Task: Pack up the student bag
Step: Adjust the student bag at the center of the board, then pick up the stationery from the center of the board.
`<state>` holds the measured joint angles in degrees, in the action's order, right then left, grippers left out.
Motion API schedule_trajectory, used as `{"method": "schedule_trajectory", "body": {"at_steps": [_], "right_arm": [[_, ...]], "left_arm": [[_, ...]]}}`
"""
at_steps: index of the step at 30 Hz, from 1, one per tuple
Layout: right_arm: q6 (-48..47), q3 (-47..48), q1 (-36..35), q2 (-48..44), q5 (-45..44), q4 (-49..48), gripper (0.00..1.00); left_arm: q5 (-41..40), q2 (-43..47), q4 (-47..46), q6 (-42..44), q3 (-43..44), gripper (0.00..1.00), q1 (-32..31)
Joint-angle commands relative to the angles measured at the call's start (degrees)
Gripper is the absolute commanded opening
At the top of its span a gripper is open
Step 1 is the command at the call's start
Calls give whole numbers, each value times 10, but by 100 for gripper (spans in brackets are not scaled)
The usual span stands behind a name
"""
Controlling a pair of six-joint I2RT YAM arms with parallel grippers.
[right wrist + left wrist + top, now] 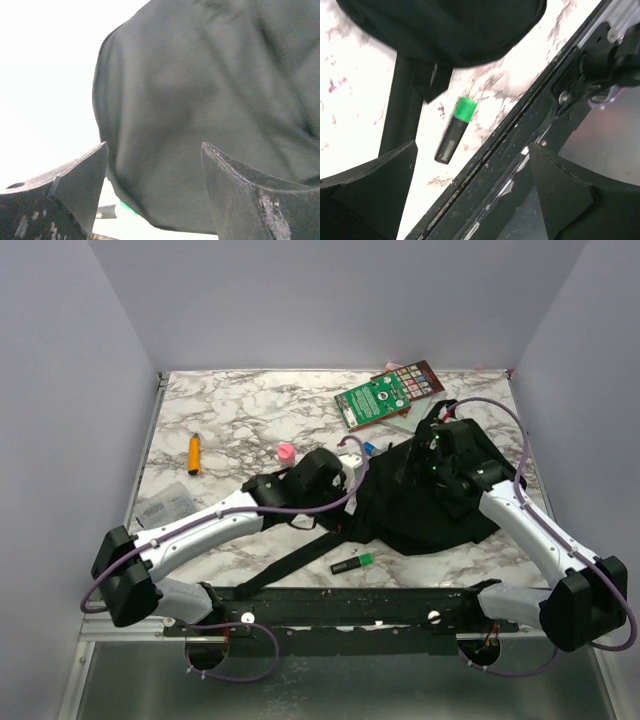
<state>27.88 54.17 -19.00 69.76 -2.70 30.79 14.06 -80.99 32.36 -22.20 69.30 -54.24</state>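
The student bag (430, 505) is a soft black backpack lying on the right half of the marble table, with one long strap (290, 565) running toward the front edge. My left gripper (345, 475) hangs at the bag's left edge, open and empty. In the left wrist view, the left gripper (470, 195) looks down past the bag (450, 30) at a green-capped black highlighter (454, 132). My right gripper (442, 458) is over the bag's top. In the right wrist view, the right gripper (155, 190) is open, with the bag's fabric (200, 100) close in front of it.
The highlighter (352, 564) lies near the front rail (350, 600). A green-covered book (385, 395) sits at the back right. On the left are an orange marker (194, 453), a small pink item (286, 452) and a clear packet (165, 508).
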Motion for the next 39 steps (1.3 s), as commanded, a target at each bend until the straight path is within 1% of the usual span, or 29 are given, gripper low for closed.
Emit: {"method": "schedule_trajectory", "body": {"at_steps": [1,3,7,13,18,20,23,26,31,36,39], "right_arm": [[36,-24,-82,-21,48,19,79],[48,-35,-98,-30,60,15,79],[59,-54,-99,-59,97,1,79],[53,-68,-100,-85,57,29,79],[59,-94,-99,-101,35,29,78],[63,-100,-99,-107,39,22,78],[65,-105,-99,-112,37,17,78],[68,-104,-99,-113,32,21,78],[71,-106,-100,-120,30,18,78],[73,-108,-100,-120,30,18,78],[78,-108,-100,-121,30,22,78]], "left_arm": [[-33,66,-70,11,-146,95,-29],[-53,70,-92,16,-174,94,-53],[-94,35,-121,36,-185,89,-89],[-151,-18,-143,48,-178,82,-130],[-190,-38,-176,53,-197,72,-142],[-200,-41,-187,60,-203,70,-151],[-205,-51,-197,77,-209,69,-165],[-206,-82,-197,84,-204,68,-170],[-217,-112,-199,80,-203,64,-178],[-245,-140,-196,75,-206,56,-184],[-269,-148,-195,70,-209,48,-191]]}}
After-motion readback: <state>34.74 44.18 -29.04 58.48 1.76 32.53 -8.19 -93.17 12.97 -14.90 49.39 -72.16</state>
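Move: The black-and-green marker lies roughly 18 cm below the left hand and about 5 cm back from it. The bag's long strap, at its middle, is some 13 cm to the marker's left and about level with it. The bag's middle is around 15 cm ahead and 19 cm right of the left hand. The right hand hovers over the bag, whose middle is about 1 cm ahead, 3 cm right and 12 cm below; a blue bottle stands some 10 cm ahead and 13 cm left of it. No touch can be seen: the left hand sinks about 17 cm and comes back some 5 cm to the marker, after a brief swing left and back, tipping to point more steeply down while its wide-open fingers narrow to about half. The right hand, still open, draws back some 7 cm and left over the bag, turning slightly counter-clockwise, then hovers there. ##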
